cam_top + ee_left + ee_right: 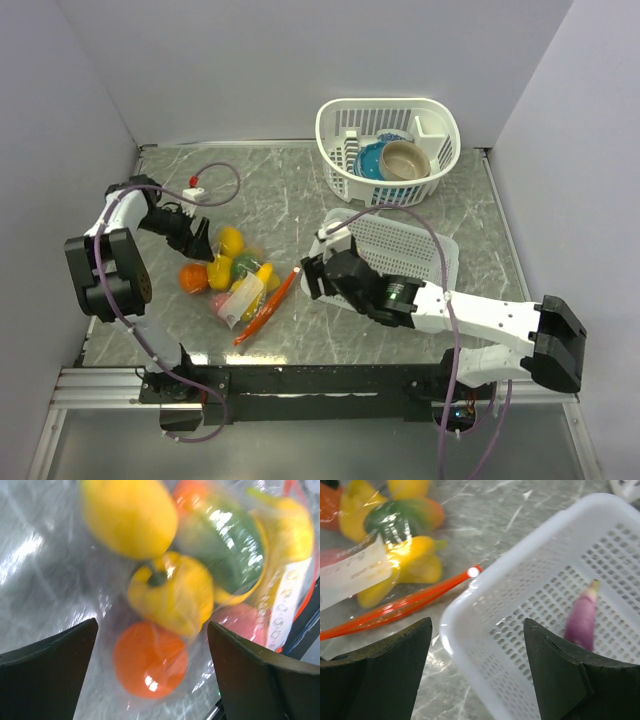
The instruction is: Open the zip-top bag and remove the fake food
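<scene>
The zip-top bag (240, 292) lies on the table's left half, its red-orange zipper strip (268, 308) at its near right edge. Fake food shows through the clear plastic: a yellow lemon (127, 515), a yellow pepper (172, 592), an orange fruit (150, 660) and a green piece (225, 545). My left gripper (200, 240) hangs open over the bag's far left end, the orange fruit between and below its fingers. My right gripper (310, 268) is open and empty above the corner of a low white basket (470, 645), just right of the zipper strip (405, 605). A purple toy eggplant (582, 620) lies in that basket.
A round white slatted basket (440, 150) at the back right holds a blue bowl (375, 160) and a tan bowl (405, 160). The low basket (440, 250) sits mid-table on the right. Grey walls close in both sides.
</scene>
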Controlling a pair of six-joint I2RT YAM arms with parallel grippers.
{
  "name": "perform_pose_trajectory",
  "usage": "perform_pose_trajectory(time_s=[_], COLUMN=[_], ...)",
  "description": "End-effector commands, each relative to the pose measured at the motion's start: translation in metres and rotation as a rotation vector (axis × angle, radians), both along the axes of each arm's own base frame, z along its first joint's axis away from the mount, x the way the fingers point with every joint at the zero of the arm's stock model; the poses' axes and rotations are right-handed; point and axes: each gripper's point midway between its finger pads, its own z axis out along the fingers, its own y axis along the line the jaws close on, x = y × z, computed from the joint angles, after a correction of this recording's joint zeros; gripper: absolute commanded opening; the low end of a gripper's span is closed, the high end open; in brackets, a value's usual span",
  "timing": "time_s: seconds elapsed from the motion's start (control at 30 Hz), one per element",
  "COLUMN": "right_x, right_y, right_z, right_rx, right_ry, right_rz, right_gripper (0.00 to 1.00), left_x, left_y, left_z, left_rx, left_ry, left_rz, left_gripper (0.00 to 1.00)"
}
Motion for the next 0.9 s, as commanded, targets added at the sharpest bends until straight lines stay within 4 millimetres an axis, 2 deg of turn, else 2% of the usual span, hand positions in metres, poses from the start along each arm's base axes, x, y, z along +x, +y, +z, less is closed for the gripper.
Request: perform_pose_trajectory(time_s=[0.0,0.2,0.23,0.27,0.33,0.37,0.4,0.53,0.67,0.7,0.87], right_x=[-0.007,-0.015,-0.016,-0.017,-0.018,-0.019,-0.020,-0.027,-0.033,-0.033,-0.030], right_y=[0.025,0.048,0.050,0.055,0.061,0.066,0.069,0.086,0.100,0.107,0.121], right_z=[-0.004,-0.023,-0.025,-0.025,-0.031,-0.032,-0.038,-0.045,-0.056,-0.060,-0.068], right_rx=[-0.007,-0.008,-0.009,-0.007,-0.019,-0.012,-0.024,-0.024,-0.051,-0.046,-0.045], right_ry=[-0.008,0.031,0.037,0.037,0.046,0.050,0.055,0.067,0.086,0.082,0.078], right_rz=[0.051,0.103,0.115,0.124,0.137,0.149,0.158,0.203,0.247,0.257,0.275], right_gripper=[0.82,0.79,0.77,0.77,0.77,0.77,0.77,0.77,0.78,0.79,0.82], left_x=[-0.016,-0.022,-0.021,-0.020,-0.014,-0.014,-0.012,-0.010,-0.008,-0.008,-0.016], left_y=[0.008,0.013,0.014,0.016,0.019,0.019,0.017,0.008,0.000,-0.003,-0.027], left_z=[-0.001,-0.017,-0.018,-0.021,-0.021,-0.021,-0.018,-0.011,-0.005,-0.001,0.036], left_rx=[0.022,0.071,0.079,0.094,0.110,0.111,0.110,0.112,0.103,0.095,0.010], left_ry=[0.026,0.022,0.014,0.013,-0.012,-0.017,-0.026,-0.050,-0.057,-0.058,-0.075], left_rz=[-0.012,-0.023,-0.031,-0.027,-0.011,-0.013,-0.012,-0.035,-0.046,-0.050,-0.100], left_gripper=[0.99,0.99,0.94,0.77,0.57,0.38,0.32,0.28,0.13,0.11,0.13])
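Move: Just under the left hand's open fingers, about 3 cm back and 3 cm down, is the bag film at the orange's end; the orange is roughly 5 back and 3 left, the near yellow pepper 3 back and 3 right, both 6 below the hand. The bag's red zip has its middle about 10 cm left, 3 back and 16 below the right hand, past the tray's near-left corner, 2 ahead, 2 left and 11 below that hand. Dipping some 4 cm down and back onto the bag's end above the orange, the left hand shuts its fingers on the film, then eases right and slightly up, keeping the pinch. Meanwhile the right hand, still open, sweeps about 9 cm left and as far down towards the red zip, drawing back a little and turning roughly 15 degrees, one finger inside the tray's corner rim and bearing on it. ##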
